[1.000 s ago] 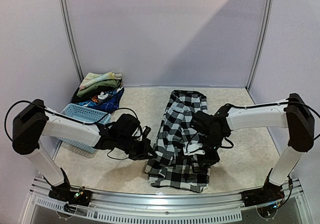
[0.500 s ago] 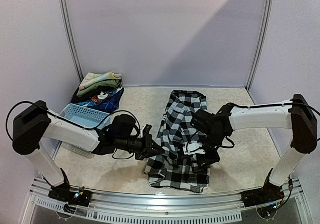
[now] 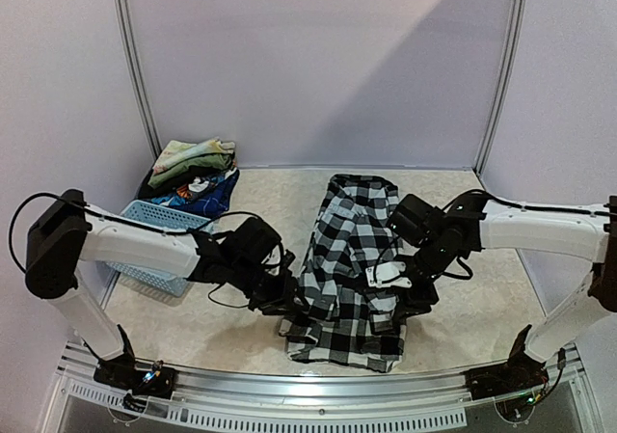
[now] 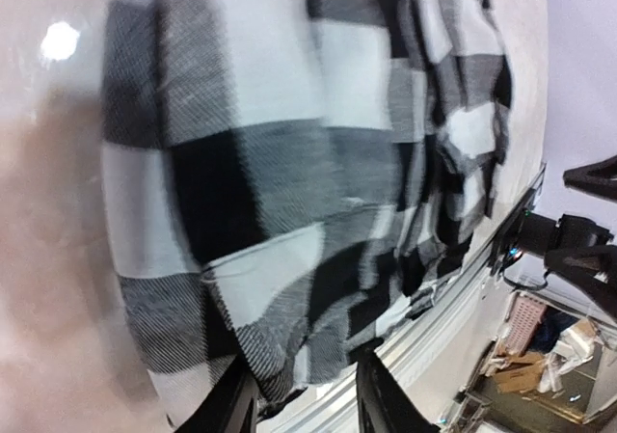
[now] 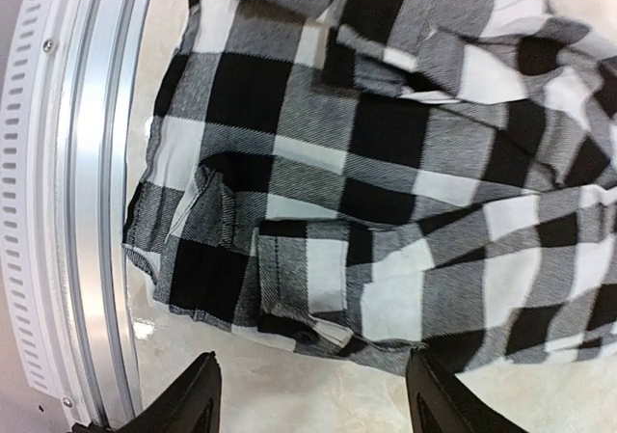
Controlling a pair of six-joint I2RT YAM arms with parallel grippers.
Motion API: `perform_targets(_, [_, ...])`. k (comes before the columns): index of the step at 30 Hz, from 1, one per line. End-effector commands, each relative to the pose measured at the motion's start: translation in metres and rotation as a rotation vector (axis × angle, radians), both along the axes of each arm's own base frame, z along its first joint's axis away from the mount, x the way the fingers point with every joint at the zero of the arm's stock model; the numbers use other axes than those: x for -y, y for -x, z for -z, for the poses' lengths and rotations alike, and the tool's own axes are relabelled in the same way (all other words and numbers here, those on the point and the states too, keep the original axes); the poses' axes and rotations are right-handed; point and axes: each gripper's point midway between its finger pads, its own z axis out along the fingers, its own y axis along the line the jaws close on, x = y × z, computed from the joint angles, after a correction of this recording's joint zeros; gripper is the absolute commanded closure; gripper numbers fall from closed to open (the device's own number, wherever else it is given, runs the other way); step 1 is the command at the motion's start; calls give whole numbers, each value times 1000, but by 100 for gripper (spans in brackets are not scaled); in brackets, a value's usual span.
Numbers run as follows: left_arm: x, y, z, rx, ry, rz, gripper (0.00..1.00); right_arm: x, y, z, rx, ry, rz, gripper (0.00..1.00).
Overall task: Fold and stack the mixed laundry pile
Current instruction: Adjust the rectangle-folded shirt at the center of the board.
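The black-and-white checked shirt (image 3: 349, 264) lies lengthwise in the middle of the table, folded into a narrow strip. My left gripper (image 3: 292, 303) sits low at its near left edge. In the left wrist view the left gripper (image 4: 304, 406) has its jaws apart, with the shirt's hem (image 4: 289, 356) hanging loose between them. My right gripper (image 3: 410, 298) hovers over the shirt's near right edge. It is open (image 5: 313, 399). Other garments form a stack at the back left: pale floral cloth (image 3: 193, 150), an olive-green piece (image 3: 198, 168), a dark blue printed piece (image 3: 201, 194).
A light blue perforated basket (image 3: 154, 223) stands at the left, partly behind my left arm. The metal rail (image 5: 87, 211) of the near table edge runs close to the shirt's bottom hem. Walls close in the table at the back and sides.
The left gripper has gone from shut to open at the shirt's left edge. The right gripper has opened wider, and it has risen higher over the shirt.
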Motion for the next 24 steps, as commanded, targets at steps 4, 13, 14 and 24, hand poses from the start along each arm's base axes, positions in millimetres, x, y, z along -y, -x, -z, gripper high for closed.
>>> perform_targets(4, [-49,9,-66,440,-361,398,50,7,-18,-44,198,-96,78,23])
perform_targets(13, [-57,25,-69,1151,-635,958,46,24,-97,-87,279,-300,476,1])
perform_targets(14, [-52,28,-66,1169,-622,999,46,29,-103,-89,254,-318,518,1])
perform_targets(24, [1,66,-27,1184,-382,1284,43,26,-68,-80,66,-318,429,5])
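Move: The left cuff, on the plaid shirt's left edge, lies just under my left fingers, about 4 cm back, 2 cm right and 2 cm lower; the shirt's near-left corner is some 9 cm back and 2 cm left of that hand. From my right hand, the shirt's outer right edge is roughly 12 cm straight ahead and 6 cm down, with the right cuff 4 cm to the left and 1 cm back. I lift my left hand off the cuff, about 10 cm up, then swing it back some 5 cm and lower it most of the way, a little left, beside the shirt's left edge; it spins clockwise as it goes and its fingers open further. Meanwhile my right hand rises and reaches about 9 cm forward along the right edge, drifting slightly right, turning clockwise and opening fully. ##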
